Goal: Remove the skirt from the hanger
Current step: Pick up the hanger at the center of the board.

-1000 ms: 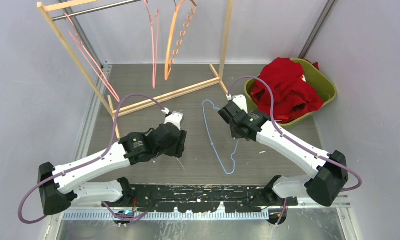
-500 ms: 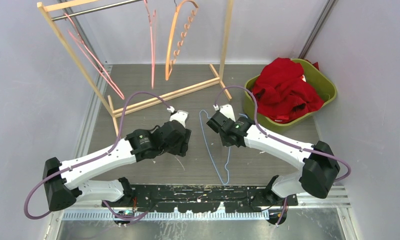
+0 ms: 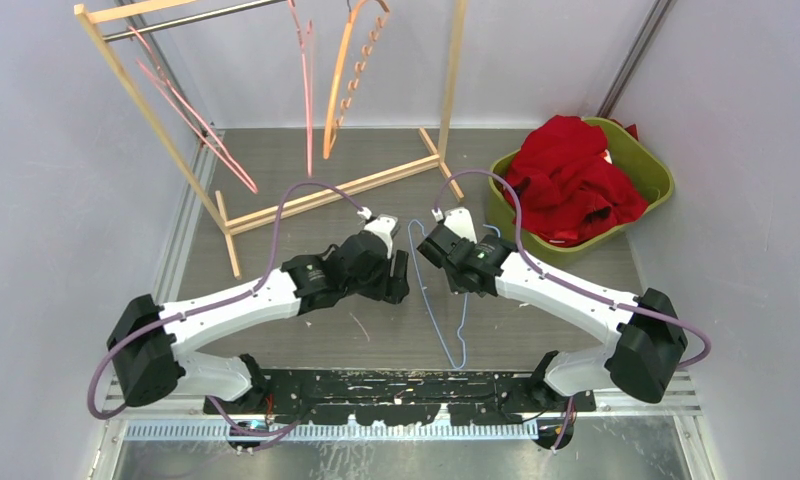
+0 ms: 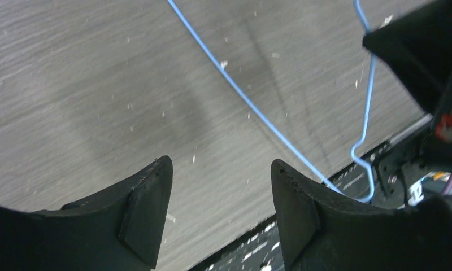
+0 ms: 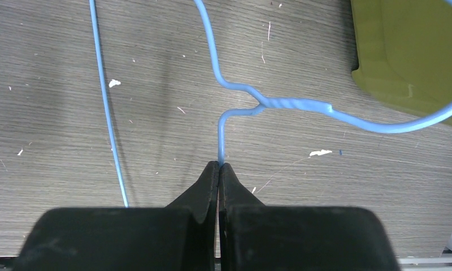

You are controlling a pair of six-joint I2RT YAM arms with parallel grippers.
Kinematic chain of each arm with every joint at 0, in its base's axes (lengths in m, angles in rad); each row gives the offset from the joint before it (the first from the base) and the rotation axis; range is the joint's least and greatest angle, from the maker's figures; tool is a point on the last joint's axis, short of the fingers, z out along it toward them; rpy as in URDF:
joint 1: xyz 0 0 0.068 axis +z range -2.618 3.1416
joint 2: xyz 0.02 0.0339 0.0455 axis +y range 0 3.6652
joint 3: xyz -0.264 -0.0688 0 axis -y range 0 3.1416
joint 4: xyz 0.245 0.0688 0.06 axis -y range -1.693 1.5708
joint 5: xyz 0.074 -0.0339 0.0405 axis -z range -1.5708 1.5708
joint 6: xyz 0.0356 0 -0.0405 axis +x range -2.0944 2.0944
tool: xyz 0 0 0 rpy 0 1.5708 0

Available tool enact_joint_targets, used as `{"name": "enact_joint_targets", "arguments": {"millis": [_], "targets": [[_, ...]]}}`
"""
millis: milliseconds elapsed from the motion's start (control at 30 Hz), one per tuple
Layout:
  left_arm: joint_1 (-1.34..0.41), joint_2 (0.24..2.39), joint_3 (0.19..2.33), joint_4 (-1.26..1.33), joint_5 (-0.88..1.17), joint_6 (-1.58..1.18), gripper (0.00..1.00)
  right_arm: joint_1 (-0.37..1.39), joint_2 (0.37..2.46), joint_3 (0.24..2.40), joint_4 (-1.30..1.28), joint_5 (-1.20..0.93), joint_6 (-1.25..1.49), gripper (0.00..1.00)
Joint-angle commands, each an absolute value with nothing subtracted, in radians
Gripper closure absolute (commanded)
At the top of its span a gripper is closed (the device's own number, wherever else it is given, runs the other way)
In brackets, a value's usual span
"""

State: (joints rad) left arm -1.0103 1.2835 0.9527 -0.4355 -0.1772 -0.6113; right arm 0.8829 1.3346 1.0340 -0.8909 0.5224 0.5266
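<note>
The red skirt [image 3: 571, 180] lies heaped in the green basket [image 3: 659, 168] at the back right, off the hanger. A bare blue wire hanger [image 3: 432, 302] hangs over the floor between the arms. My right gripper [image 5: 219, 165] is shut on the hanger's wire just below its twisted neck [image 5: 294, 104]. It shows in the top view [image 3: 462, 284] too. My left gripper [image 4: 220, 164] is open and empty, just left of the hanger's long wire [image 4: 252, 107], not touching it. From above it [image 3: 402, 282] sits close beside the hanger.
A wooden clothes rack [image 3: 326, 192] stands at the back left with two pink hangers [image 3: 307, 90] and an orange hanger [image 3: 344, 95] on it. The basket's corner [image 5: 410, 51] lies close to the right gripper. Grey walls close in both sides.
My left arm has swung right, up to the hanger, and its jaws stand a little wider. My right gripper has carried the hanger slightly left.
</note>
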Motion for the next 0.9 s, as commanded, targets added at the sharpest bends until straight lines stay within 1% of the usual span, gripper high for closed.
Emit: {"name": "enact_joint_targets", "arguments": {"millis": [0, 300, 500, 867], "targets": [[-0.933, 1.337, 0.935, -0.192, -0.087, -0.673, 0.35, 0.891, 1.301, 1.060, -0.897, 0.561, 0.549, 0.99], [-0.838, 1.508, 0.993, 0.022, 0.054, -0.815, 0.37, 0.893, 1.315, 1.076, -0.911, 0.569, 0.551, 0.99], [-0.834, 1.605, 1.094, 0.040, 0.086, -0.835, 0.37, 0.894, 1.315, 1.089, -0.923, 0.567, 0.541, 0.99], [-0.790, 1.736, 1.212, 0.099, 0.126, -0.877, 0.37, 0.902, 1.316, 1.101, -0.945, 0.557, 0.521, 0.99]]}}
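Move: The blue hanger's far shoulder, the wire running from its neck to its outer corner, lies about 13 cm ahead of my open left hand, 9 cm to its right and some 4 cm lower. The hanger's neck is roughly 7 cm ahead and 13 cm right. The green basket sits about 20 cm ahead and 36 cm right. From my right hand, already pinching the near shoulder beside the neck, the far shoulder's middle is some 10 cm ahead and 3 cm left. I reach my left hand about 11 cm forward and 9 cm to the right, towards the far shoulder of the blue hanger, dipping a couple of centimetres before rising again to finish slightly higher. As I go I roll the hand some 25 degrees, left side down, so the fingers point more rightward and flatter, still open. My right hand stays put and keeps its pinch near the neck. ##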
